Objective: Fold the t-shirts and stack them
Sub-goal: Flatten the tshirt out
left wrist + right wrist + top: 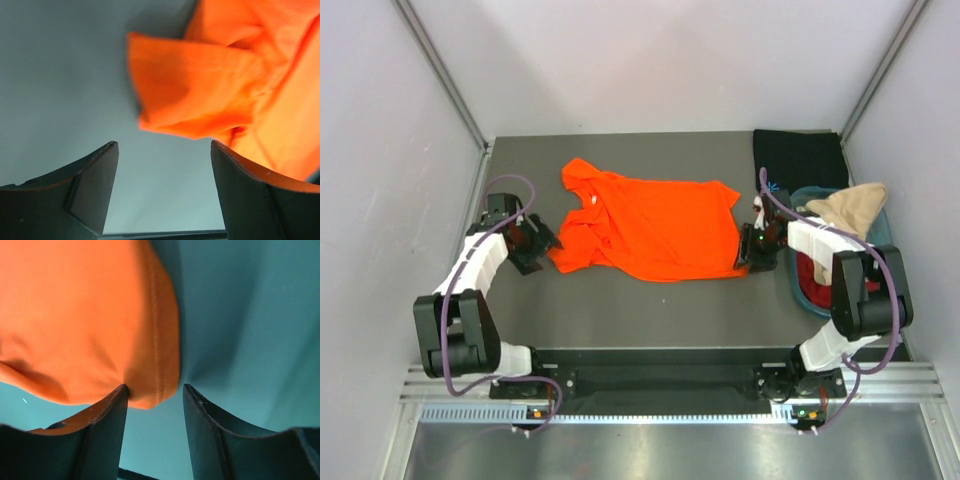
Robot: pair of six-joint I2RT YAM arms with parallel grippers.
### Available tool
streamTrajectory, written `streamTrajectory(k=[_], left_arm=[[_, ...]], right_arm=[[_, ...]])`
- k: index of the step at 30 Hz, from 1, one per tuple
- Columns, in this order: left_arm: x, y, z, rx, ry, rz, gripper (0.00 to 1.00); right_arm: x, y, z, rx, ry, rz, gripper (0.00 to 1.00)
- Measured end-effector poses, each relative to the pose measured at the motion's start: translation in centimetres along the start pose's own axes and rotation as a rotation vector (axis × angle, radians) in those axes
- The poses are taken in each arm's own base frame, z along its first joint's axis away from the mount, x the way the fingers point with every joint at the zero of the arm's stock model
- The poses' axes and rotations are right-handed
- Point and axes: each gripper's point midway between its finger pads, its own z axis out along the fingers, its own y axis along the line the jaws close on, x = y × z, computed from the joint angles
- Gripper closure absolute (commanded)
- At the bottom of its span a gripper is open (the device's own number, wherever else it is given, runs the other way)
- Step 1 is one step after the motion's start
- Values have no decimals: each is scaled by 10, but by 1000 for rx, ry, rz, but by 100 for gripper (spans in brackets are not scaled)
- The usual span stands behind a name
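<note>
A bright orange t-shirt (pixel 655 232) lies spread out and rumpled on the dark table, collar at the back left. My left gripper (pixel 540 250) stands open just off the shirt's left sleeve. In the left wrist view the gripper (pixel 165 145) has nothing between its fingers and the orange sleeve (pixel 200 85) lies beyond the tips. My right gripper (pixel 751 252) is at the shirt's near right corner. In the right wrist view its jaws (pixel 156 387) stand apart, and the hemmed orange corner (pixel 100 320) touches the left fingertip (pixel 120 395) without being pinched.
A black t-shirt (pixel 798 160) lies at the back right corner. A teal tub (pixel 804 193) stands at the right edge, with a beige t-shirt (pixel 847 206) draped over it and a dark red t-shirt (pixel 814 276) inside. Grey walls close in three sides.
</note>
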Motion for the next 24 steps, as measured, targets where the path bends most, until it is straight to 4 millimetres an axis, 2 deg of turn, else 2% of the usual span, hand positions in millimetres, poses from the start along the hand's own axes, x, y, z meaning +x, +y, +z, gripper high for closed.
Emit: streamTrajectory(k=[4, 7, 9, 11, 12, 15, 18, 20, 24], left_arm=[[-1, -15, 17, 76, 51, -40, 22], [0, -22, 31, 105, 97, -57, 29], [2, -24, 36, 117, 118, -66, 45], [4, -25, 37, 125, 128, -71, 66], [3, -26, 36, 130, 128, -69, 91], [-3, -28, 30, 128, 99, -48, 99], [-13, -30, 7, 119, 31, -3, 100], [-25, -36, -21, 133, -51, 40, 100], [-35, -45, -81, 186, -222, 107, 100]], right_arm=[[-5, -3, 7, -33, 7, 31, 52], [-10, 1, 9, -60, 5, 33, 57], [-11, 4, 11, -78, 8, 33, 64], [-9, 6, 11, -89, 16, 32, 75], [-8, 6, 12, -91, 22, 32, 86], [-5, 6, 10, -88, 32, 42, 92], [-2, 5, -2, -69, 32, 49, 96], [-3, 7, -16, -63, 12, 45, 97], [-7, 16, -63, -67, -64, 33, 96]])
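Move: The near sleeve's corner lies about 3 cm ahead of the left gripper, 3 cm to its right and 3 cm below. From that gripper the t-shirt's collar tag is some 11 cm ahead and 10 cm right, the far sleeve about 17 cm ahead and 7 cm right. For the right gripper, the hem corner sits about 1 cm ahead, 1 cm left and 1 cm below; the basket's middle is some 19 cm right and 2 cm ahead. Bring the left gripper forward and right and down about 2 cm to the near sleeve's corner, while the right eases about a centimetre forward and left over the hem corner. Shut both and pinch the cloth, then lift, left some 12 cm and right about 7, both drawing back slightly; let the left swing back leftward, its fingers tipping outward. ##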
